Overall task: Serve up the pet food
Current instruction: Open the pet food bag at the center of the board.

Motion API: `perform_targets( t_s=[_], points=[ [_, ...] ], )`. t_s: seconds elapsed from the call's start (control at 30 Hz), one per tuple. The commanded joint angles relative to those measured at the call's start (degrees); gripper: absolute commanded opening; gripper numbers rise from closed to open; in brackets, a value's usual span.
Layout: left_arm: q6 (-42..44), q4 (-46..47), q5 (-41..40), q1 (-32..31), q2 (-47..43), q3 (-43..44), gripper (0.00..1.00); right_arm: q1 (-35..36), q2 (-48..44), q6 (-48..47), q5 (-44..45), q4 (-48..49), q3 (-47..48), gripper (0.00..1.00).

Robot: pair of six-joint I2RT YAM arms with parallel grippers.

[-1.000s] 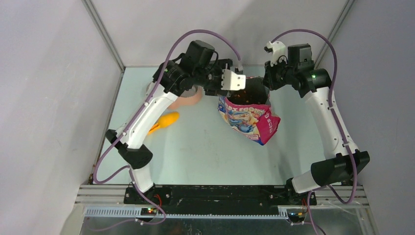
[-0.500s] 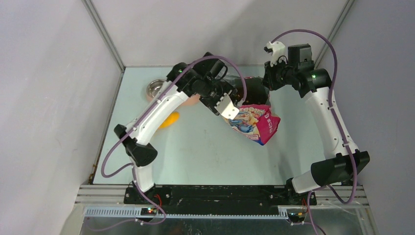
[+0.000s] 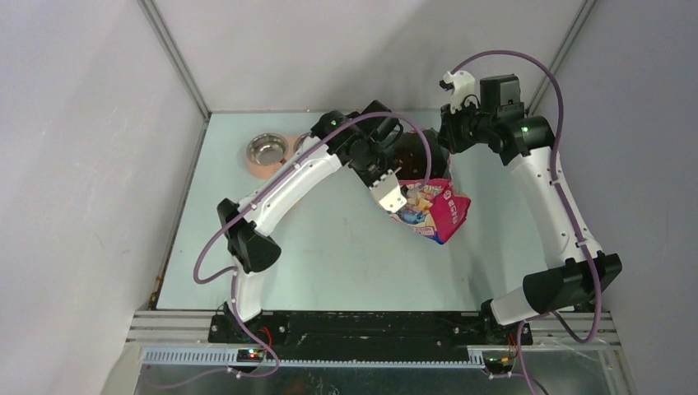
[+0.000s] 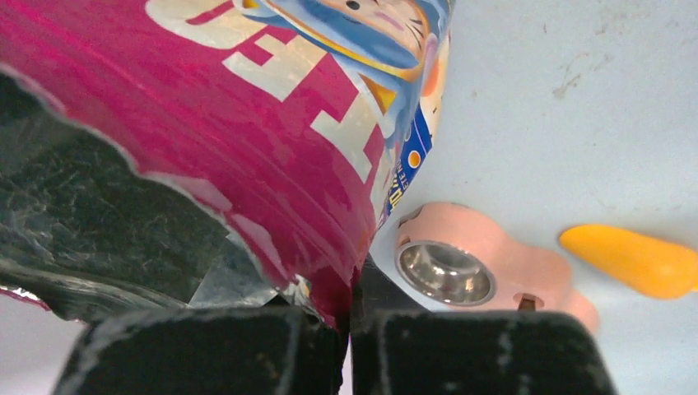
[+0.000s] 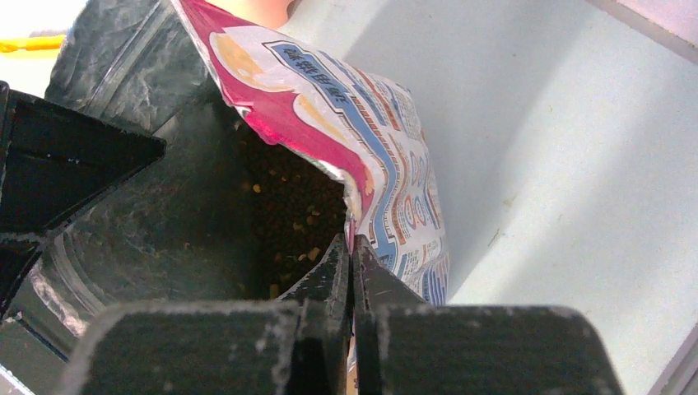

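The glossy pink and blue cat food bag (image 3: 436,210) is held up at the table's back middle with its mouth open. Brown kibble (image 5: 288,210) shows inside it in the right wrist view. My left gripper (image 3: 407,163) is shut on the bag's torn left rim (image 4: 350,300). My right gripper (image 3: 444,141) is shut on the opposite rim (image 5: 352,247). The bag's pink side (image 4: 247,123) fills the left wrist view. The pink feeder (image 3: 267,153) with steel bowls lies at the back left, and also shows in the left wrist view (image 4: 494,263).
The orange scoop (image 4: 634,259) lies on the table beyond the feeder in the left wrist view; my left arm (image 3: 288,185) hides it from above. Grey walls close in the table on the left, back and right.
My left arm has swung right and turned its wrist at the bag's rim. This uncovered the feeder's bowl and covered the scoop. The bag's mouth has shifted slightly. The right arm barely moved.
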Motion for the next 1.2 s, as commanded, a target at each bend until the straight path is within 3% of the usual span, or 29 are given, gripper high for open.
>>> perform_targets(
  t_s=[0.0,0.37,0.47,0.6,0.77,0.93,1.17],
  points=[
    [3.64,-3.40,-6.69,-0.61,-1.45,3.39,0.00,0.85,-2.95,-0.54,-2.89,8.04,1.94,0.00],
    [5.45,-13.23,-17.30,-1.32,-2.11,9.78,0.00,1.76,-2.99,-0.49,3.95,9.69,1.82,0.00],
    [5.87,-12.51,-20.11,-1.47,-2.48,10.14,0.00,1.50,-3.08,0.32,6.49,10.47,2.02,0.00],
    [3.10,-3.65,-21.35,-1.56,-3.65,7.59,0.03,0.49,-3.72,2.09,9.79,11.28,2.27,0.00],
    [-2.06,5.22,-14.86,-1.30,-6.09,6.87,0.27,-2.46,-5.44,3.71,14.89,13.15,1.99,0.00],
    [-15.53,13.70,-9.58,-0.61,-10.67,6.78,0.44,-5.65,-8.58,4.52,19.63,15.96,1.15,0.00],
    [-33.62,23.82,-13.31,3.21,-21.32,-8.93,0.68,-6.69,-11.81,7.44,22.28,18.47,1.07,0.00]
  ],
)
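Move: The left fingers already pinch the left corner of the pet food bag's open mouth; the bag's middle is about 7 cm to their right, 3 cm back and 12 cm below. From that hand the pink bowl stand lies some 20 cm left and 8 cm ahead, the yellow scoop about 24 cm left and 4 cm back, both near board level. The right fingers still hold the mouth's right corner, with the bag's middle roughly 6 cm left, 7 cm back and 17 cm below. Keep both corners pinched and draw the left gripper about 3 cm left with a small roll, then open its fingers, let go of the bag's left corner and lift clear by some 14 cm, rolling back the other way. As the left lets go, swing the right gripper about 8 cm right and slightly forward, turning roughly 20 degrees clockwise, its grip on the right corner kept. ##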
